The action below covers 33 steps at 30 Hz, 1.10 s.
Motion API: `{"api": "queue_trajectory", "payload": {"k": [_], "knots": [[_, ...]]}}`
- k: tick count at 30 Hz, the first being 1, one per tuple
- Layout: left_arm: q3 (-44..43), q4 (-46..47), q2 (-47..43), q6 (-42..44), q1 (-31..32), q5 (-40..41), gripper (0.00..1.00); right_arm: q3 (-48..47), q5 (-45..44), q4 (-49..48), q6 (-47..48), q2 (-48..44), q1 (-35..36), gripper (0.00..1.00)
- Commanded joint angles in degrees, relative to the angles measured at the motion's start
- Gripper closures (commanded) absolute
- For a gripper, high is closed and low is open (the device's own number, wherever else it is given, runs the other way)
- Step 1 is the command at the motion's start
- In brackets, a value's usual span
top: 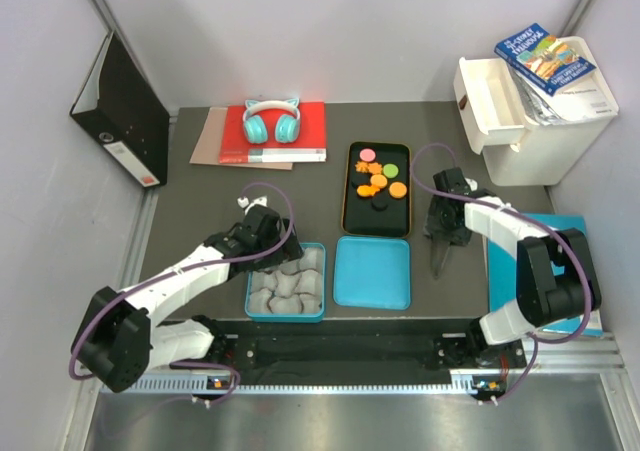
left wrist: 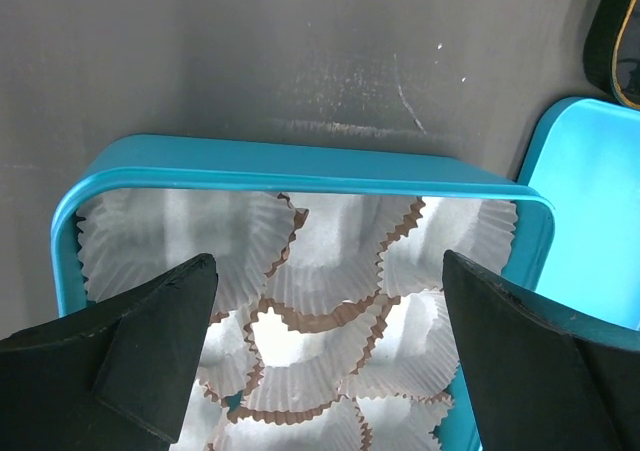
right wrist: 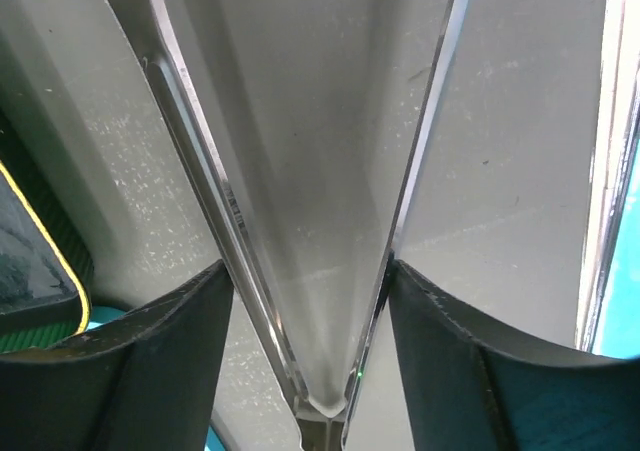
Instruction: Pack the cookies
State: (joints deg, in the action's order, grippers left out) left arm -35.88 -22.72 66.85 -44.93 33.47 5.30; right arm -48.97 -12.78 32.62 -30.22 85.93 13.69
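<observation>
The cookies [top: 378, 181], orange, black, pink and green discs, lie in a black tray [top: 348, 211] at the table's centre. A blue tin [top: 250, 281] lined with white paper cups [left wrist: 320, 271] stands in front left of the tray, its rim also in the left wrist view [left wrist: 300, 166]. My left gripper [top: 272, 246] hovers over the tin, open and empty [left wrist: 328, 261]. My right gripper [top: 443, 233] is right of the tray, opening around clear V-shaped tongs [right wrist: 320, 171] whose tips point toward the near edge [top: 441, 256]. No cookie is in the tin.
The tin's blue lid [top: 372, 271] lies right of the tin. Teal headphones [top: 271, 121] rest on a red book at the back. A black binder [top: 120, 111] leans back left. A white drawer box [top: 530, 111] stands back right; a blue folder [top: 560, 231] lies right.
</observation>
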Motion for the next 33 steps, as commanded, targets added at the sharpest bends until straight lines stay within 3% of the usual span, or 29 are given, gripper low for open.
{"api": "queue_trajectory", "payload": {"k": [1,4,6,8,15,22,28,33], "knots": [[0.5,1.5,-0.5,-0.3,0.1,-1.0,0.02,-3.2,-2.3,0.8,0.8,0.4,-0.2,0.35],[0.5,1.9,0.1,-0.4,0.1,-1.3,0.02,-3.5,-3.7,1.7,1.9,0.4,-0.2,0.32],[0.5,2.2,0.6,-0.4,0.1,-1.6,0.02,-3.7,-4.2,2.3,2.2,0.5,-0.2,0.11],[0.7,2.3,0.6,-0.4,0.1,-1.9,0.02,-3.7,-4.1,2.1,2.4,0.8,-0.2,0.07],[1.1,2.5,0.6,-0.5,0.1,-2.1,0.02,-3.7,-3.5,0.9,3.0,3.8,-0.2,0.07],[1.2,2.7,1.1,-0.4,0.1,-2.3,0.02,-4.1,-5.2,0.1,3.1,5.9,-0.2,0.17],[1.2,3.1,1.7,-0.3,0.1,-2.8,0.02,-4.2,-5.5,-0.4,3.8,7.6,-0.2,0.11],[1.4,2.9,1.5,-0.2,0.1,-2.8,0.02,-3.6,-2.1,-2.0,4.0,10.0,-0.4,0.12]]}}
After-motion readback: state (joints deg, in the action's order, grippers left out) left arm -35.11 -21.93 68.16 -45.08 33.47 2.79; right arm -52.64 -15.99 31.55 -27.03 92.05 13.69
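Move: The right hand already has its fingertips on the outsides of the metal tongs' two arms, with the tongs' middle about level with it, perhaps 1 cm below, and the hinge end towards the robot. From this hand the cookie tray's middle is some 9 cm ahead and 16 cm left, the empty blue tray 9 cm back and 17 cm left, and the blue folder 9 cm back and 20 cm right. From the left hand, the tongs lie about 35 cm right and 4 cm ahead. The right hand eases its squeeze, opening the fingers by about half as much again while it shifts roughly 1 cm to the right and sinks about 1 cm, and the tongs' arms follow the pads outward. Then it creeps forward about 2 cm along the tongs, away from the hinge and towards their tips, the fingers drawing in only a touch and still standing on the outsides of both arms. ##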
